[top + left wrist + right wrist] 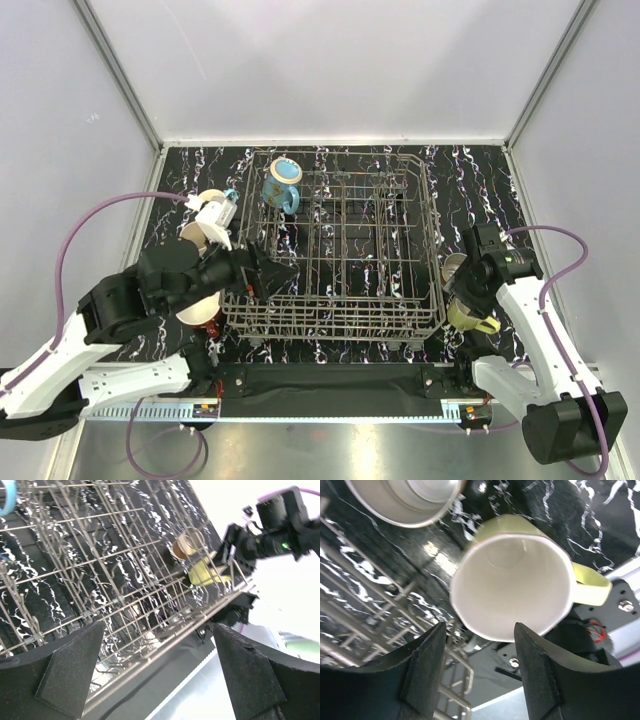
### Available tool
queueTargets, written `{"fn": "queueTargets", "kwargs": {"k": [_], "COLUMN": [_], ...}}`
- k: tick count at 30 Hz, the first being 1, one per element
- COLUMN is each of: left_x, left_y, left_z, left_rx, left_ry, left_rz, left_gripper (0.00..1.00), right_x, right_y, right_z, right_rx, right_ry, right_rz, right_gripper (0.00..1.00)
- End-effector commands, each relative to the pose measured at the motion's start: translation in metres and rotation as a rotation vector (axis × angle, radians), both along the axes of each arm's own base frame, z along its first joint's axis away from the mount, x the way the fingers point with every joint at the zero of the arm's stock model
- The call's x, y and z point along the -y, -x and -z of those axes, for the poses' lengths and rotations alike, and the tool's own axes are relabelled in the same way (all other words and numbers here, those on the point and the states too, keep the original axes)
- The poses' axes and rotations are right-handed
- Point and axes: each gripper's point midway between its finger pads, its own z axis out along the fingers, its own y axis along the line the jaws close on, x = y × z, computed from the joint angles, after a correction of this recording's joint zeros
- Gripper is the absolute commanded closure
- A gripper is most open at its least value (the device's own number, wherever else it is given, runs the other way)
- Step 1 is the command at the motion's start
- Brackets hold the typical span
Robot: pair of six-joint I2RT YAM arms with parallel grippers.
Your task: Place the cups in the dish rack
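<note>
The grey wire dish rack (400, 300) fills the middle of the table. A light blue mug (282, 184) lies in its back left corner. My left gripper (278, 272) is open and empty at the rack's front left corner; in the left wrist view (160, 675) the rack's front rim (150, 645) runs between the fingers. My right gripper (462, 295) is open and empty just right of the rack. In the right wrist view (480, 665) a yellow-green mug (512, 585) stands upright just beyond the fingertips, mouth towards me, next to a steel tumbler (405, 500).
A red mug (200, 308) and a cream mug (192, 236) sit left of the rack, partly hidden by my left arm. The yellow-green mug (470, 315) and the tumbler (455, 268) are between the rack and the right wall. A black strip (330, 378) edges the table's front.
</note>
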Motion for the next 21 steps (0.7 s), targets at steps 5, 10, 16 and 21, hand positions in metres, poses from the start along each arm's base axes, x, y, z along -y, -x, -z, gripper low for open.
{"fn": "queueTargets", "kwargs": {"k": [5,10,16,21], "left_x": [0.002,0.006,0.009,0.011], "left_y": [0.011,0.012,0.011,0.009], "left_z": [-0.014,-0.026,-0.04,-0.039], "left_rx": [0.066,0.085,0.116,0.128], "left_ry": [0.057,0.078,0.072,0.048], "left_rz": [0.082,0.099,0.12,0.126], "left_gripper": [0.01,0.01,0.01,0.01], "right_x": [-0.001,0.008,0.013,0.021], "right_y": [-0.022,-0.02,-0.006,0.005], "right_z": [-0.003,0.01,0.018,0.015], "right_rx": [0.051,0.002,-0.07,-0.106], "right_ry": [-0.001,0.047,0.084,0.124], "right_rz": [0.071,0.112,0.132,0.167], "right_gripper": [0.43,0.49,0.68,0.82]}}
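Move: The green cup stands open end up at the right hand, its middle about 3 cm to the right, 1 cm ahead and 5 cm below, with its handle pointing right and back. The metal cup is some 9 cm farther out than the green cup, and the rack's near right corner lies about 2 cm left and 3 cm back of the hand. From the left hand the green cup is roughly 35 cm right, 2 cm ahead and 27 cm below. Easing forward a bare 1.5 cm and then sinking about as far, the right hand turns slightly clockwise, still pointing down, while its half-open fingers close most of the way on the rack-side edge of the green cup's rim. At the end it slips a little back and right, the fingertips pinching the rim there. ##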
